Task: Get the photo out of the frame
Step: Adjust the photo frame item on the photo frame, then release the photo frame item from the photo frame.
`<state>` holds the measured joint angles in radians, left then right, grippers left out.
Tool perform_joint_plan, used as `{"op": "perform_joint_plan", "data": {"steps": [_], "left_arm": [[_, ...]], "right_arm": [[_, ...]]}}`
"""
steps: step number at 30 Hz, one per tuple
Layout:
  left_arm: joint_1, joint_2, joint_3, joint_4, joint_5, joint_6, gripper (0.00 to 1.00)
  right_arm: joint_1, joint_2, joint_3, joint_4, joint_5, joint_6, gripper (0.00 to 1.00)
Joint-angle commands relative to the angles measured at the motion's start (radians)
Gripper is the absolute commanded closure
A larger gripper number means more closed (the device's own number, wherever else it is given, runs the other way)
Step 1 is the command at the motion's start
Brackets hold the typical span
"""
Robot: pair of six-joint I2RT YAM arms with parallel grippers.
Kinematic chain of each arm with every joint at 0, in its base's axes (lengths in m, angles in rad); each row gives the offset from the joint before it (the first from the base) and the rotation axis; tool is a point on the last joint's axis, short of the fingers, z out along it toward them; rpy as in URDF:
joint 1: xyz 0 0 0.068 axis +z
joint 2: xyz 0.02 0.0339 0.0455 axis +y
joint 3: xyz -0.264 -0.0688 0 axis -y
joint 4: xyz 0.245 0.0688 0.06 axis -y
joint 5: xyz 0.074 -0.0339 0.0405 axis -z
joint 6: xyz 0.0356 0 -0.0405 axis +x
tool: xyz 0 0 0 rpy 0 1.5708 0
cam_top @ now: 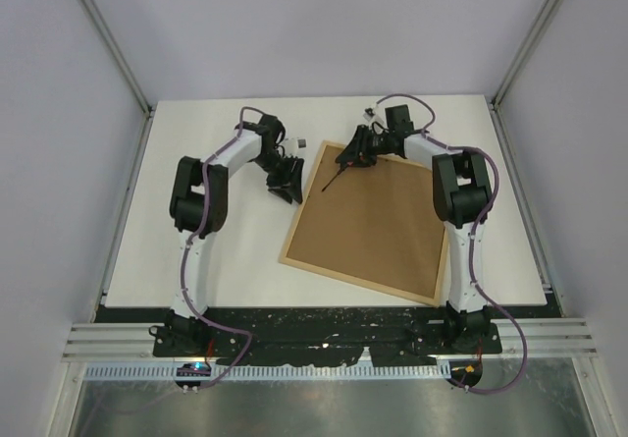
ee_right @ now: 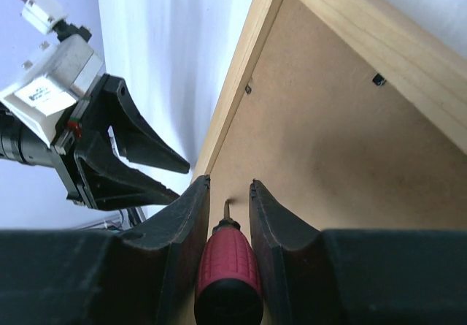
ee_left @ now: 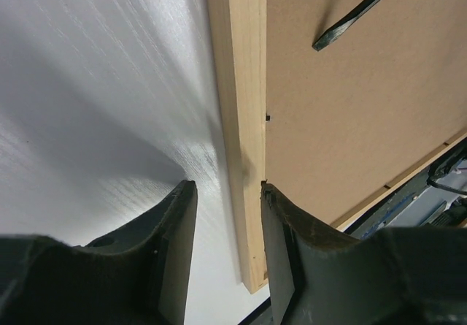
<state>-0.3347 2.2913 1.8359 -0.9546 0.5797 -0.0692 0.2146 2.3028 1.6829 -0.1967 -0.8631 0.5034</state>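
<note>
The frame point(cam_top: 368, 226) lies face down on the white table, its brown fibreboard back up inside a light-wood rim point(ee_left: 244, 120). The photo is hidden under that back. My right gripper point(cam_top: 355, 154) point(ee_right: 229, 181) is shut on a red-handled screwdriver point(ee_right: 228, 266), whose dark blade point(cam_top: 339, 175) point(ee_left: 357, 14) slants down onto the back panel point(ee_right: 343, 142) near the frame's far left corner. My left gripper point(cam_top: 287, 187) point(ee_left: 228, 186) is open at the frame's left rail. One finger is over the table, the other by the board's edge, and nothing is held.
Small dark metal tabs point(ee_right: 378, 79) point(ee_right: 248, 89) point(ee_left: 267, 117) sit along the inside of the rim. White table point(cam_top: 216, 250) stretches left of the frame. A black base rail point(cam_top: 324, 314) runs along the near edge, and enclosure walls stand on both sides.
</note>
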Motion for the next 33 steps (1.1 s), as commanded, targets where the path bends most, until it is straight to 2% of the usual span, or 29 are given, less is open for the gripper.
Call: {"op": "perform_joint_plan", "data": {"steps": [1, 10, 14, 22, 33], "left_arm": [[-0.029, -0.016, 0.020, -0.027, 0.029, 0.009, 0.58], [-0.047, -0.039, -0.082, 0.019, 0.035, -0.007, 0.69], [-0.047, -0.056, -0.105, 0.030, 0.031, -0.009, 0.76], [-0.058, -0.092, -0.153, 0.066, 0.012, -0.030, 0.79], [-0.066, -0.108, -0.165, 0.074, -0.003, -0.041, 0.82]], "right_arm": [[0.017, 0.020, 0.057, 0.088, -0.008, 0.057, 0.92], [0.023, 0.043, -0.005, 0.180, -0.097, 0.182, 0.92], [0.028, 0.041, -0.006, 0.157, -0.076, 0.161, 0.92], [0.046, 0.024, -0.086, 0.178, -0.080, 0.147, 0.92], [0.066, 0.023, -0.143, 0.319, -0.103, 0.219, 0.92]]}}
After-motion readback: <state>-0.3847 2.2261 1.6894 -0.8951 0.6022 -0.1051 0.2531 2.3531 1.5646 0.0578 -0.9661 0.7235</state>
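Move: Just below the left hand and slightly to its base side, about 2 cm back, 1 cm right and 1 cm down, is the stretch of the photo frame's left rim it will grip. The small black tab on that rim's inner edge is some 2 cm ahead and 2 cm right of the left hand. From the right hand, already holding the screwdriver, the tab is about 11 cm left, 8 cm back and 5 cm lower; the blade tip is roughly 6 cm left, 7 cm back. Closing its half-open fingers on the frame's left rim, the left hand pulls back some 4 cm and slightly right until it pinches the rim. Meanwhile the right hand keeps its grip on the red handle and goes left about 3 cm, then back and down about 2 cm each, tilting some 10 degrees so the shaft lies flatter, bringing the blade tip across the backing board to the tab at the rim's inner edge. ##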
